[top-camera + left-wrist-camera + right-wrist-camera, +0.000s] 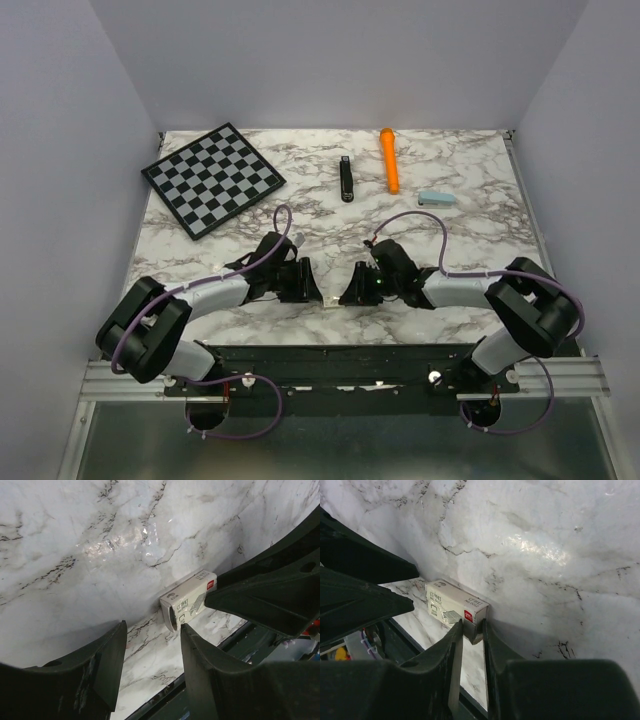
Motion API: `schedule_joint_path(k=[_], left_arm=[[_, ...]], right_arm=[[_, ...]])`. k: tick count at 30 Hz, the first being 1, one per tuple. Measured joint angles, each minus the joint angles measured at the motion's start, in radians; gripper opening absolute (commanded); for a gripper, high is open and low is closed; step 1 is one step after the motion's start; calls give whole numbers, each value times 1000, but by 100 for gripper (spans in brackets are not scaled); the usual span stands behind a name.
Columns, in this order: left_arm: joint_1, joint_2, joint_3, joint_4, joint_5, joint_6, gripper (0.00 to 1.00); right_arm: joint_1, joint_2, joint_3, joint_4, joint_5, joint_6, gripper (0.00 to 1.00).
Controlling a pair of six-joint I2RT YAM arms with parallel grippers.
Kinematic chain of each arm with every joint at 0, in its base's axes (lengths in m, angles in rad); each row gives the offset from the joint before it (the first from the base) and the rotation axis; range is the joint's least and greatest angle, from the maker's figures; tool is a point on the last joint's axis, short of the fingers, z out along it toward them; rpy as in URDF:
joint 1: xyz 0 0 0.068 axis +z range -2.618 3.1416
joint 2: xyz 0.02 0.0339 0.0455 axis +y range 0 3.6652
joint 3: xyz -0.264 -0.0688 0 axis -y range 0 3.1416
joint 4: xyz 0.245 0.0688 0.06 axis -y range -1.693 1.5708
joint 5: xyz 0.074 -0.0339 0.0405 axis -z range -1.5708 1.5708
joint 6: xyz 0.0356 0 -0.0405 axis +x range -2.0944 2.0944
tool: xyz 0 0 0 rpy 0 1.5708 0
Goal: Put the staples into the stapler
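The black stapler (346, 179) lies shut at the back middle of the table, far from both arms. The staples themselves are hidden. A small white carton printed with a picture of staples (452, 602) lies on the marble near the front edge, between my two grippers. My right gripper (472, 625) is shut on one end of this carton, a finger against each side. My left gripper (154, 627) stands open with the carton's (187, 597) other end between its fingers. From above the left gripper (305, 280) and right gripper (355, 285) face each other, and the carton shows as a small white patch between them.
A chessboard (212, 178) lies at the back left. An orange marker (389, 160) lies just right of the stapler, and a pale blue little box (436, 198) further right. The table's front rail (165, 700) runs a little nearer to me than both grippers.
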Motion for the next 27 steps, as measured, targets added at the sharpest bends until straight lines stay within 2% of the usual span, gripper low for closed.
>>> schedule_joint_path(k=[9, 13, 17, 27], left_arm=[[-3, 17, 0, 16, 17, -3, 51], [-3, 28, 0, 21, 26, -5, 45], [-3, 39, 0, 22, 32, -7, 31], [-10, 43, 11, 12, 32, -9, 22]], right_arm=[[-18, 30, -9, 64, -48, 18, 7], [-18, 30, -9, 71, -54, 18, 5], [-18, 32, -9, 72, -58, 18, 4], [-18, 33, -9, 75, -63, 17, 4]])
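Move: Between the two hands lies the small staples box: its middle is about 4 cm right of the left hand, 1 cm back and some 2 cm below; from the right hand it lies about 3 cm left, level fore and aft, and 1 cm lower. Far out beyond are the black stapler, roughly 37 cm straight ahead of the right hand, and the blue stapler, about 31 cm ahead and 23 cm right of it. Closing both grippers on opposite ends of the staples box: the right fingers, creeping under 1 cm left with the box, shut from a narrow gap to almost nothing and pinch its right end. The left hand eases back, down and right, about 0.5 cm each way, while its fingers narrow from half open to about a quarter, closing in around the loose flap at the left end. ##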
